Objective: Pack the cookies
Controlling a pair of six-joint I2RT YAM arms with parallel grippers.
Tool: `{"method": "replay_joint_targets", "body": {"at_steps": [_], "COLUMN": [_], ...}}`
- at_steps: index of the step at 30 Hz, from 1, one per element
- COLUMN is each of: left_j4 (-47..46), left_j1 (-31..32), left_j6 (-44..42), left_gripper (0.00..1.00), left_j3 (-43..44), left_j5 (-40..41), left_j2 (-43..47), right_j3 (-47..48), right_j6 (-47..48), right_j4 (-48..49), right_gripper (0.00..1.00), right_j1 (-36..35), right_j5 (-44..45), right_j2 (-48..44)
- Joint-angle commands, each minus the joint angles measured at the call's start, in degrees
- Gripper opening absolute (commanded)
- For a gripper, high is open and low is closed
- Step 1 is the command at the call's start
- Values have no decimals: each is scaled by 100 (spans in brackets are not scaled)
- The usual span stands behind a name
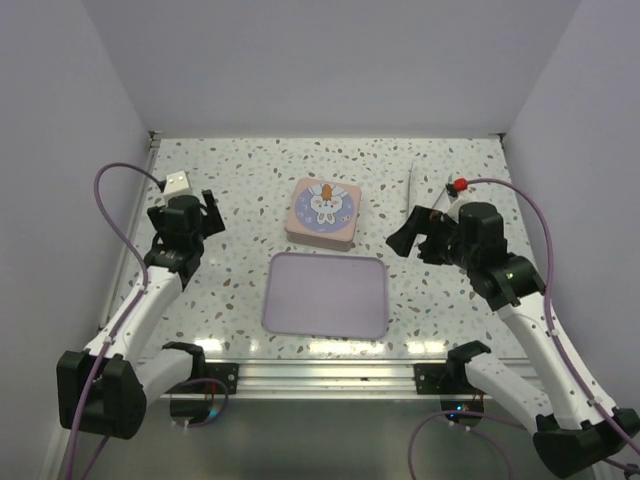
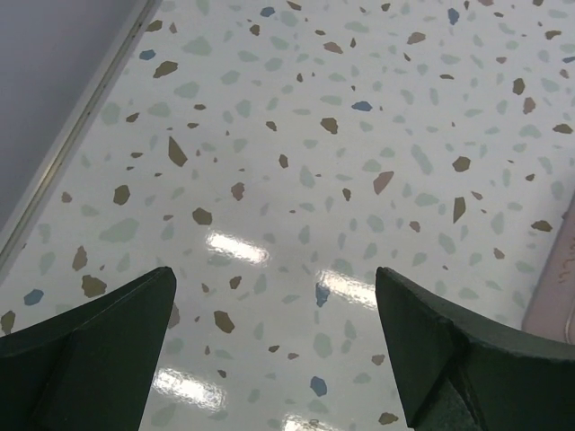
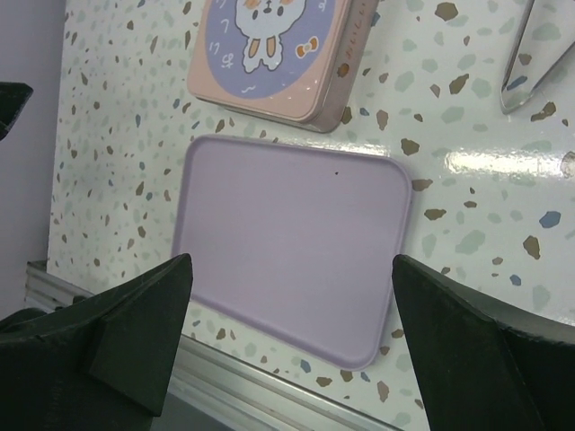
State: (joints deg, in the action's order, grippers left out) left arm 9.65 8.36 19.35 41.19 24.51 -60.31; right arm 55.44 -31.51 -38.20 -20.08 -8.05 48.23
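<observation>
No cookies show in any view. A square pink tin [image 1: 322, 212] with a rabbit picture on its shut lid stands at the table's middle back, also seen in the right wrist view as the tin [image 3: 269, 54]. In front of it lies the bare lavender tray [image 1: 327, 294], whose surface [image 3: 292, 229] holds nothing. My left gripper [image 1: 212, 213] hovers open at the left over speckled tabletop, its fingers [image 2: 108, 332] wide apart around nothing. At the right, the right gripper [image 1: 405, 232] hangs open above the table, with its fingers [image 3: 135, 323] framing the tray in its wrist view.
Metal tongs [image 1: 410, 190] lie at the back right; their joined end shows in the right wrist view. White walls enclose the table on three sides. An aluminium rail [image 1: 320, 375] runs along the near edge between the arm bases.
</observation>
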Motion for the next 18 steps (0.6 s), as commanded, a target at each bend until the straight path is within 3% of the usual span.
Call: {"method": "replay_joint_targets", "body": {"at_steps": [1, 3, 7, 18], "left_j4": [-526, -639, -2348, -5086], "left_j1": [-10, -10, -10, -19], "left_j6": [-265, -143, -502, -1215], "left_gripper": [98, 99, 100, 100], "left_j3": [-102, -198, -1068, -1807], "left_j5": [643, 555, 98, -149], "left_j2": [-147, -209, -77, -1667], "right_j3": [-164, -253, -385, -859], "right_j6": [-329, -382, -190, 399], "right_j4": [259, 347, 444, 462], "right_gripper": [96, 96, 98, 99], "right_j1": [21, 21, 21, 12], "right_j5": [103, 50, 234, 1051], "right_j2": [-85, -103, -234, -1078]}}
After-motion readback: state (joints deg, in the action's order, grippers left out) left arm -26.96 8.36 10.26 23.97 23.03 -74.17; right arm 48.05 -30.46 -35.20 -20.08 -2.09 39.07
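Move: Both hands are empty and clear of the closed, packed cookie box. From the left hand the box lies about 7 cm ahead, some 30 cm to the right and roughly 14 cm below; from the right hand it lies about 17 cm ahead, some 17 cm to the left and roughly 21 cm below. The left hand heads down towards the bare table on the left of the box, sinking about 8 cm and easing some 2 cm forward towards the end, its wrist nearly steady. The right hand dips about 2 cm, then comes halfway back up while drifting some 2 cm to the right, away from the box, its fingers tilting up slightly. Both grippers stay wide open and touch nothing. ##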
